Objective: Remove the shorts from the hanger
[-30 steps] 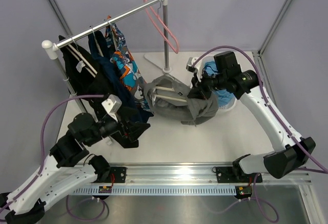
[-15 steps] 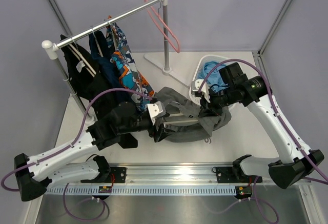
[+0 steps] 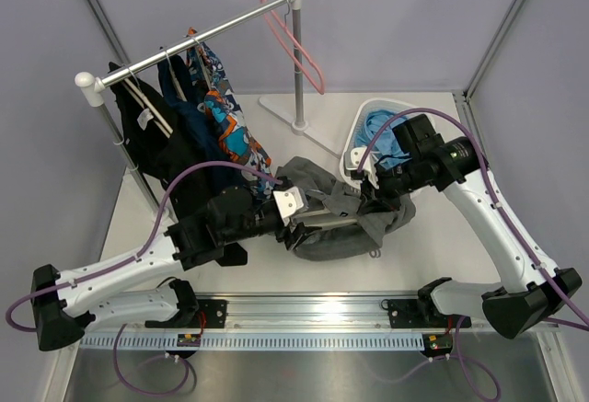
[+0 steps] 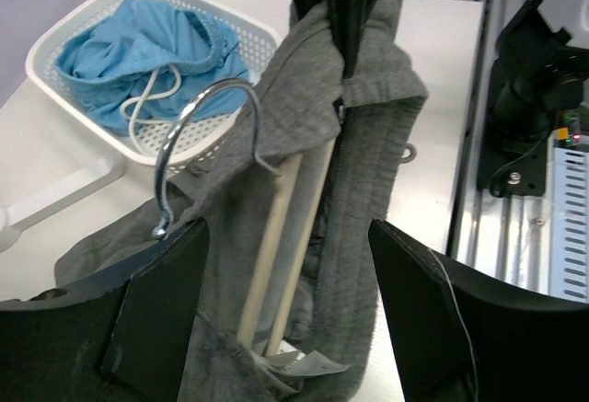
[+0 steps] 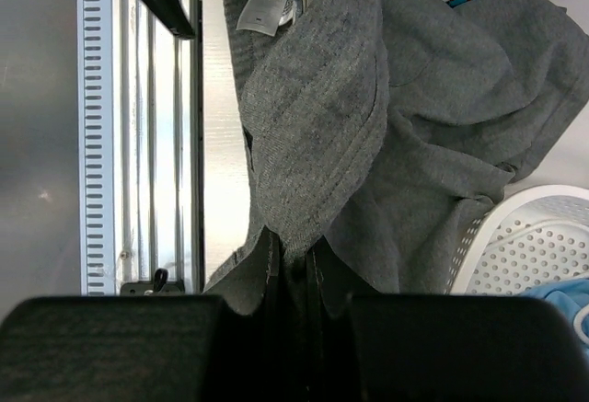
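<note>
Mid-grey shorts [image 3: 336, 232] hang on a wooden hanger [image 4: 281, 236] with a metal hook [image 4: 184, 135], slung low over the table between both arms. My right gripper [image 3: 368, 190] is shut on a fold of the grey cloth [image 5: 368, 126], pinched between its jaws [image 5: 294, 264]. My left gripper [image 4: 288, 227] stands open, one finger on each side of the hanger's bars and the cloth, with gaps on both sides. Light blue shorts [image 4: 138, 43] with a white drawstring lie in the white basket [image 4: 55, 43].
A clothes rack [image 3: 184, 43] at the back left carries black and orange-and-blue patterned clothes [image 3: 225, 126] and an empty pink hanger [image 3: 299, 48]. Its upright and foot [image 3: 296, 108] stand beside the basket [image 3: 368, 108]. A metal rail [image 3: 313, 315] runs along the near edge.
My left arm swung from the rack across to the grey shorts and its jaws narrowed a little around the hanger. The right gripper pulled the shorts rightward and nearer, still shut on them.
</note>
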You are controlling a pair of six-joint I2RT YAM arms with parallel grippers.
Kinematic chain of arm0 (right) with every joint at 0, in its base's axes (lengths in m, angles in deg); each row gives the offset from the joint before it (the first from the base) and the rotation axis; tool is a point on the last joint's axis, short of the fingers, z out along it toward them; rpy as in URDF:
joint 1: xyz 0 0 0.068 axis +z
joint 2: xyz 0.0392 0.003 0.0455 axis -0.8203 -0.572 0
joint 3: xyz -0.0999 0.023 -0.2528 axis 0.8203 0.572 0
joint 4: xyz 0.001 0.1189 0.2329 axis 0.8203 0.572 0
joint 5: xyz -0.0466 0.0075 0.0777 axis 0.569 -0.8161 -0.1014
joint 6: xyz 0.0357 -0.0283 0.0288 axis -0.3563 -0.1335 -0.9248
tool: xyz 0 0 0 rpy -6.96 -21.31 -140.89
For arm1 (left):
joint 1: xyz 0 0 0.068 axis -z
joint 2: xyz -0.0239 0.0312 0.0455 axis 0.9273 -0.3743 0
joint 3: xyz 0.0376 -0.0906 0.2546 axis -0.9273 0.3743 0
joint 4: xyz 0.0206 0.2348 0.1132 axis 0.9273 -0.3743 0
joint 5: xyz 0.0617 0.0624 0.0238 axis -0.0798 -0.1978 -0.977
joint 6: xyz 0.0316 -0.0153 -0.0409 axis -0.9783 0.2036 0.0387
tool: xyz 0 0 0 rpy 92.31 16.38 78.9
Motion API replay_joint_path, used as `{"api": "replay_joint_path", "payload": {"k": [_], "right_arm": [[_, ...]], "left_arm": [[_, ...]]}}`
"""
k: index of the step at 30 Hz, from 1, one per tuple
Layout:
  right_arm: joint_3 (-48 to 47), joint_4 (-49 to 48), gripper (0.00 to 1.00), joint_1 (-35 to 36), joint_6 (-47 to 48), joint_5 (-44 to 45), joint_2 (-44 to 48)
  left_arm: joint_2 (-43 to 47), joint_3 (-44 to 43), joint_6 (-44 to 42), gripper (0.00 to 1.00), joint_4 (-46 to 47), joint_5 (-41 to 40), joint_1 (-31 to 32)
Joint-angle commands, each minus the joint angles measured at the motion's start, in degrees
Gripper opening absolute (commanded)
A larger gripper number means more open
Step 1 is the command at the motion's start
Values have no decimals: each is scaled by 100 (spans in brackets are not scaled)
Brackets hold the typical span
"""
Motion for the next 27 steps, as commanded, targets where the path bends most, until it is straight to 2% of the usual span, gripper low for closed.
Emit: {"api": "replay_joint_path", "payload": {"k": [1,5,6,7,11,17,19,24,25,27], "right_arm": [[-249,84,0,-1,192,-470,189],[-355,172,0,-1,209,-575,189],[-389,199,0,-1,236,-645,172],[-416,199,0,-1,192,-672,172],[-478,164,0,8,122,-681,110],[-785,295,0,-1,34,-1084,-100],[-882,339,0,8,-1,-1173,-214],[-1058,462,0,-1,25,-1358,-452],[-1067,454,0,8,25,-1358,-470],[-1049,306,4,-1,-141,-1244,-540]], "left_arm": [[-45,97,-186,73,503,-392,14],[-151,203,-186,64,494,-479,22],[-212,220,-186,60,511,-506,22],[-221,247,-195,50,520,-532,22],[-274,308,-160,37,582,-524,22],[-344,370,-125,38,424,-410,31],[-336,387,-89,35,406,-366,31],[-301,405,-45,9,292,-365,57],[-283,414,-10,0,292,-374,57],[-143,431,112,0,161,-427,57]]}}
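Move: Just under the left fingers' tips is the wooden hanger inside the grey shorts: its middle is about 1 cm ahead, 5 cm right and 4 cm below, the metal hook some 5 cm ahead, 4 cm right. The basket with the blue shorts lies roughly 21 cm ahead, 26 cm right and 21 cm down. From the right hand, already gripping the grey cloth, the hanger's middle is about 8 cm left, 2 cm back and slightly lower. Sinking about 3.5 cm onto the hanger, the left hand first edges 1.5 cm forward, then eases back about 1 cm while its wide-open fingers shut, pinching the wooden bar beside the hook. The right hand keeps its pinch on the grey shorts' cloth, rising some 1.5 cm and shifting about 1 cm left. ##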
